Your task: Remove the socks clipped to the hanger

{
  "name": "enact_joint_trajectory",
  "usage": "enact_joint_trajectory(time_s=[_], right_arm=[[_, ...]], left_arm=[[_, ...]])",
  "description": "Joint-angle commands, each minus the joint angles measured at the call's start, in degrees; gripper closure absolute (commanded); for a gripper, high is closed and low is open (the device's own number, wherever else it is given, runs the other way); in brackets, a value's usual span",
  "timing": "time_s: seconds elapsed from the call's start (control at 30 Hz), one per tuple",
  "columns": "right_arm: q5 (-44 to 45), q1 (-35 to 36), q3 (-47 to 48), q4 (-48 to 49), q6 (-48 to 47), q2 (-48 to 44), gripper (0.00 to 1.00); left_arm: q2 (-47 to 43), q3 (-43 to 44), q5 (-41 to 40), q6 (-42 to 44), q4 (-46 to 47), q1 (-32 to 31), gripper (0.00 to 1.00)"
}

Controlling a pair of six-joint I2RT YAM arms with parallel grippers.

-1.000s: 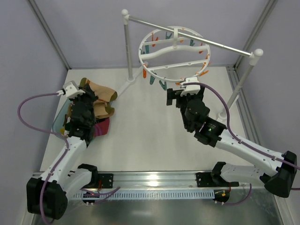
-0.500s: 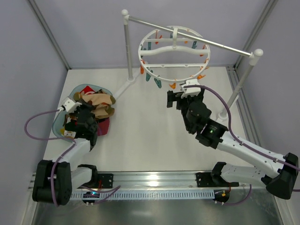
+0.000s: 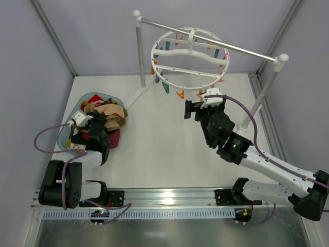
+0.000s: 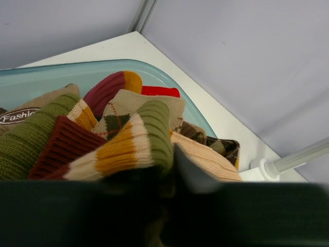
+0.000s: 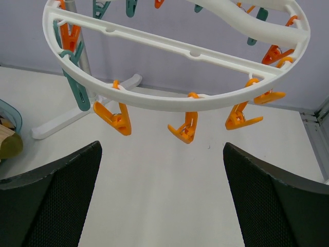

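Observation:
The white ring hanger (image 3: pixel 175 52) hangs from the rail at the back, and its orange and teal clips grip nothing. In the right wrist view its rim (image 5: pixel 205 100) and several orange clips (image 5: pixel 186 128) hang just ahead. My right gripper (image 3: pixel 198 103) (image 5: pixel 162 146) stands wide open below the near rim, with nothing between its fingers. The socks (image 3: pixel 108 114) lie heaped in a teal tray (image 3: pixel 64 136) at the left. My left gripper (image 3: pixel 88 126) (image 4: pixel 164 180) sits low over the heap, right against a striped sock (image 4: pixel 128 144). Its jaws are a dark blur.
The white rail stand has a post (image 3: pixel 140 46) at the left, a ball-topped post (image 3: pixel 280 62) at the right and a foot (image 5: pixel 77 116) on the table. The tray wall (image 4: pixel 46 80) curves round the heap. Grey side walls close in the table.
My left arm has come down, bringing the gripper low over the heap. The hanger has swung and tilted. The right gripper has barely shifted.

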Motion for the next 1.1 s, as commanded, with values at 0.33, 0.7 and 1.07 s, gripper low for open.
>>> enact_joint_trajectory(time_s=[0.33,0.7,1.07], right_arm=[[-0.32,0.05,0.16,2.19,-0.15,-0.98,0.0],[0.56,-0.82,-3.09,2.98,-0.33,-4.14,0.0],[-16.94,-18.48,-13.81,8.95,10.03,-5.82,0.0]], left_arm=[[-20.95,-2.66,-8.18,3.41,-11.17,-4.85,0.0],[-27.83,-2.4,-6.94,26.63,-3.32,-29.21,0.01],[-21.68,7.0,22.31,25.67,-20.22,-30.63,0.0]])
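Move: The left hand's nearly shut fingers still hold the striped sock, low over the basket, whose middle lies about 4 cm back and 9 cm below. The peach sock lies some 6 cm to this hand's right and 4 cm lower, level with it in reach; the empty hanger's middle is about 13 cm ahead and 40 cm to the right, high above. From the right hand the basket's middle is roughly 45 cm left, 3 cm ahead, 25 cm below. Left fingers spread wide, freeing the striped sock; hand rises 10 cm, swings 20 right; right hand later sinks rightward. ##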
